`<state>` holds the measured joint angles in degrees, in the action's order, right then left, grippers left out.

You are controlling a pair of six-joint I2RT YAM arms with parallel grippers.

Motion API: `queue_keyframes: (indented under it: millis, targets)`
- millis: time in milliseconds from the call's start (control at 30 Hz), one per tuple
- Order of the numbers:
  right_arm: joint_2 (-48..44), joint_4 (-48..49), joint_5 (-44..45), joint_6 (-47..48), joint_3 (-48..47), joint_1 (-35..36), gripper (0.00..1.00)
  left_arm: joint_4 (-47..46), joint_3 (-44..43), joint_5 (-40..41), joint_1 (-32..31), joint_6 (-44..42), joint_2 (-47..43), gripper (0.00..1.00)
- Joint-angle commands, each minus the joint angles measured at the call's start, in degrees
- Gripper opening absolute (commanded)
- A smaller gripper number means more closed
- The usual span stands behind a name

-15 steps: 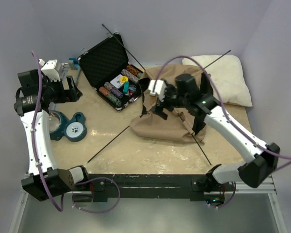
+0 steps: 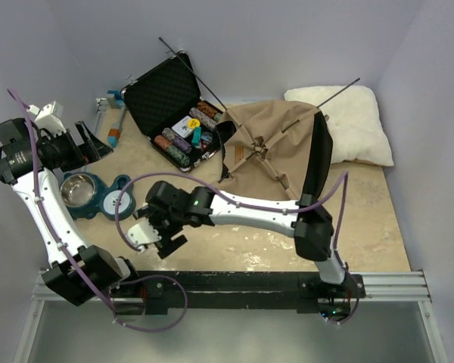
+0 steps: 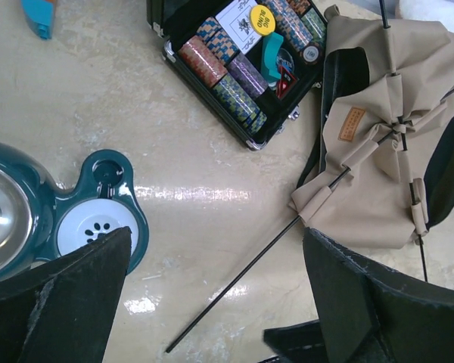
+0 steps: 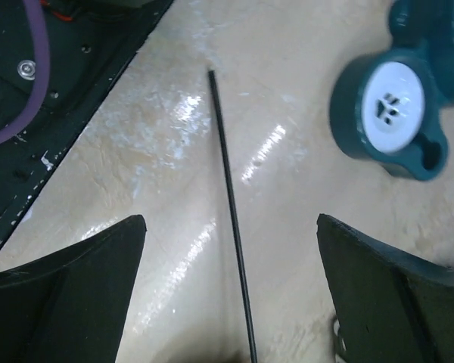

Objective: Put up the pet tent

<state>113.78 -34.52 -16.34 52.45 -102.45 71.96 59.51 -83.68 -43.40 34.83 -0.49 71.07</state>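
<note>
The pet tent (image 2: 276, 155) lies slumped at the back right of the table: tan fabric, a black panel on its right side, thin dark poles crossing at a hub. One pole (image 4: 231, 189) runs out over the tabletop toward the near left. My right gripper (image 4: 231, 219) hovers open just above that pole, a finger on either side and not touching it; from above, the right gripper (image 2: 157, 242) is at the near left. My left gripper (image 2: 91, 144) is open and raised at the far left, holding nothing. From there I see the tent (image 3: 378, 151) and its pole (image 3: 234, 283).
An open black case (image 2: 174, 113) of coloured chips sits left of the tent. A white pillow (image 2: 356, 121) lies at the back right. A teal pet bowl stand (image 2: 98, 197) sits at the left, near the right gripper. The table's dark front rail (image 4: 68, 83) is close to the pole's tip.
The right arm has swung from over the tent to the near left, above the pole. The left arm has drawn back to the left. The tent fabric still lies where it was.
</note>
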Motion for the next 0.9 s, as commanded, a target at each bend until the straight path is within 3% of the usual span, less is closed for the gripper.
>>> queue_keyframes:
  millis: [0,267,433,800,867]
  targets:
    - [4.9,-4.4,-0.1,8.9,-5.2,1.7,0.98,1.3,-2.7,-4.9,1.2,0.8,0.5,1.00]
    - [12.0,1.4,2.4,11.8,-6.4,2.0,0.93,0.7,-2.1,-6.0,1.8,0.8,-0.1,1.00]
    - [16.1,2.7,1.6,13.2,-6.5,2.0,0.84,0.4,-1.7,-6.9,2.0,0.8,-0.1,1.00]
    - [28.5,-10.6,-1.0,17.7,-17.9,-1.1,0.50,0.4,-1.0,-8.4,2.1,0.8,0.0,1.00]
    - [29.5,-13.9,-0.4,18.7,-19.4,-2.1,0.35,0.3,-1.0,-8.5,2.2,0.8,0.2,0.99]
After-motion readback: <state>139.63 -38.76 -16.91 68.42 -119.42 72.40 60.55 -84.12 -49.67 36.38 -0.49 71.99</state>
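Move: The free end of the tent's thin black pole, which the right hand is going for, lies about 6 cm to its left, 2 cm ahead and some 15 cm below. The white paw dish of the teal feeder stands about 13 cm ahead and 12 cm left of that hand; the tent's tan body is centred some 28 cm ahead and 33 cm right. From the left hand the pole end lies roughly 12 cm back, 10 cm right and 28 cm below. Down almost straight, the right hand drops about 14 cm onto the pole's free end, quickly at first and then slower while easing some 5 cm left. Its wrist tips the fingers steeper and turns a little counter-clockwise; in the second half the wide-open fingers close about halfway, one on each side of the pole, with a gap still showing. ##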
